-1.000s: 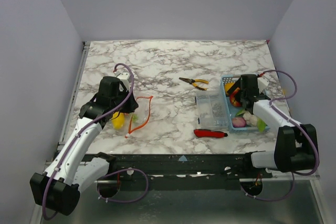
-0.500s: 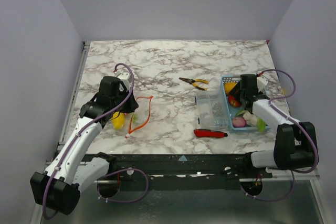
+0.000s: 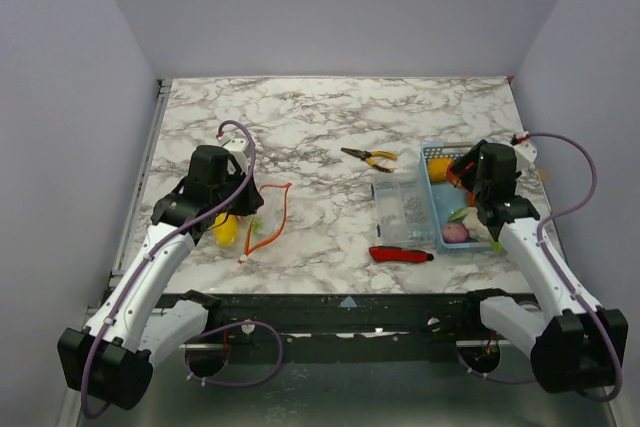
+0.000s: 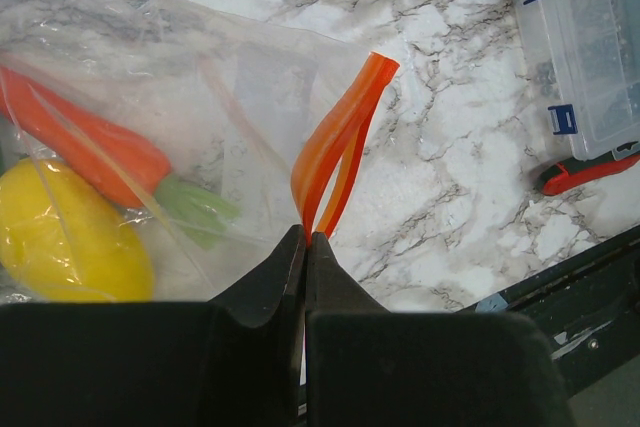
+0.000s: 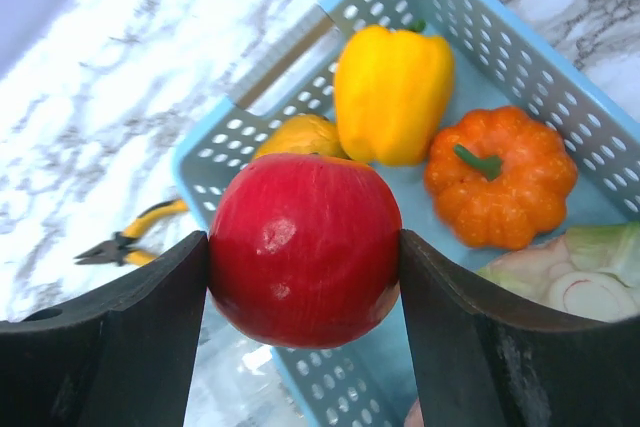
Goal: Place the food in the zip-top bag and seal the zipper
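The zip-top bag (image 4: 200, 77) lies crinkled on the marble at the left, with a yellow piece of food (image 4: 70, 237), an orange carrot (image 4: 90, 137) and a green piece (image 4: 195, 212) inside. My left gripper (image 4: 305, 242) is shut on the bag's orange-red zipper (image 4: 340, 137), which loops open (image 3: 280, 209). My right gripper (image 5: 305, 247) is shut on a red round fruit (image 5: 300, 237), held above the light blue basket (image 5: 520, 37). In the basket lie a yellow pepper (image 5: 393, 92), an orange ribbed piece (image 5: 500, 175) and a pinkish-purple bulb (image 3: 455, 233).
Yellow-handled pliers (image 3: 370, 157) lie mid-table. A clear compartment box (image 3: 403, 209) stands against the basket's (image 3: 432, 202) left side. A red-handled knife (image 3: 400, 254) lies near the front edge, below the box. Grey walls close in on both sides.
My right gripper has closed on the red fruit in the basket and lifted it, the arm swinging up and to the right. The left arm and the bag have not moved.
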Tool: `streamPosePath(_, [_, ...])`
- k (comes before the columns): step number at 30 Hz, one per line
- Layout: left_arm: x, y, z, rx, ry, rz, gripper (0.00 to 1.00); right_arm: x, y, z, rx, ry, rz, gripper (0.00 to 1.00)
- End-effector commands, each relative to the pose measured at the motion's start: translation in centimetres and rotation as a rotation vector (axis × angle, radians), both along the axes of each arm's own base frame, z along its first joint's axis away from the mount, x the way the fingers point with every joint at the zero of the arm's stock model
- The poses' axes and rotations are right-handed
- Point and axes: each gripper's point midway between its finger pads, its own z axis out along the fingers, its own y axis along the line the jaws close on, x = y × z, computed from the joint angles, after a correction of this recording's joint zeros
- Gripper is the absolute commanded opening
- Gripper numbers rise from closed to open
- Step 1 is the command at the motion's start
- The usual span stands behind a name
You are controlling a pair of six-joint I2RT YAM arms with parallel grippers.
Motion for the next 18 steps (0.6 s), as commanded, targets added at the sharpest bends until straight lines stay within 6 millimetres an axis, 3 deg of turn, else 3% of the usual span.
streamPosePath(1, [-0.1,-0.5,0.7,-0.024,-0.018,-0.019,0.00,-1.0,1.2,2.7,0.036,-0.091,0.080,0.15])
streamPosePath(5, [-0.2,-0.6,0.8,-0.028,-0.018,-0.023,0.00,-0.9,5.3,5.6,0.124,-0.231,0.300,0.11])
streamPosePath(10, [-0.2,-0.6,0.8,-0.031,-0.020,-0.025,0.00,-1.7,13.0,8.5,0.332,-0.350,0.711,0.08])
streamPosePath(14, [-0.2,-0.6,0.9,-0.030,-0.024,-0.024,0.00,-3.7,18.7,9.6,0.453,-0.394,0.951,0.04])
streamPosePath(18, [-0.2,-0.5,0.8,-0.027,-0.022,-0.021,0.00,-6.2,24.9,8.7,0.435,-0.380,1.098,0.04])
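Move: The right hand already holds the red tomato above the basket, whose middle is about 3 cm back, 3 cm right and 9 cm below. The zip-top bag's open mouth is some 45 cm to its left, 10 cm back and 5 cm lower; the clear case lies 11 cm left and 6 cm back, the pliers 20 cm left and 7 cm ahead, both well below. From the left hand, pinching the bag's lip, the mouth's middle is about 3 cm right, 2 cm back and 4 cm below. Keeping its grip on the tomato, the right hand rises about 7 cm off the basket, then swings left about 18 cm, past the basket's left side and over the clear case towards the bag's mouth, easing back a little towards the end. As it goes, the wrist swings round counter-clockwise by some 50 degrees, the fingers tip up and the hand's left side rolls up, while the left hand stays put, still pinching the orange zipper lip. ##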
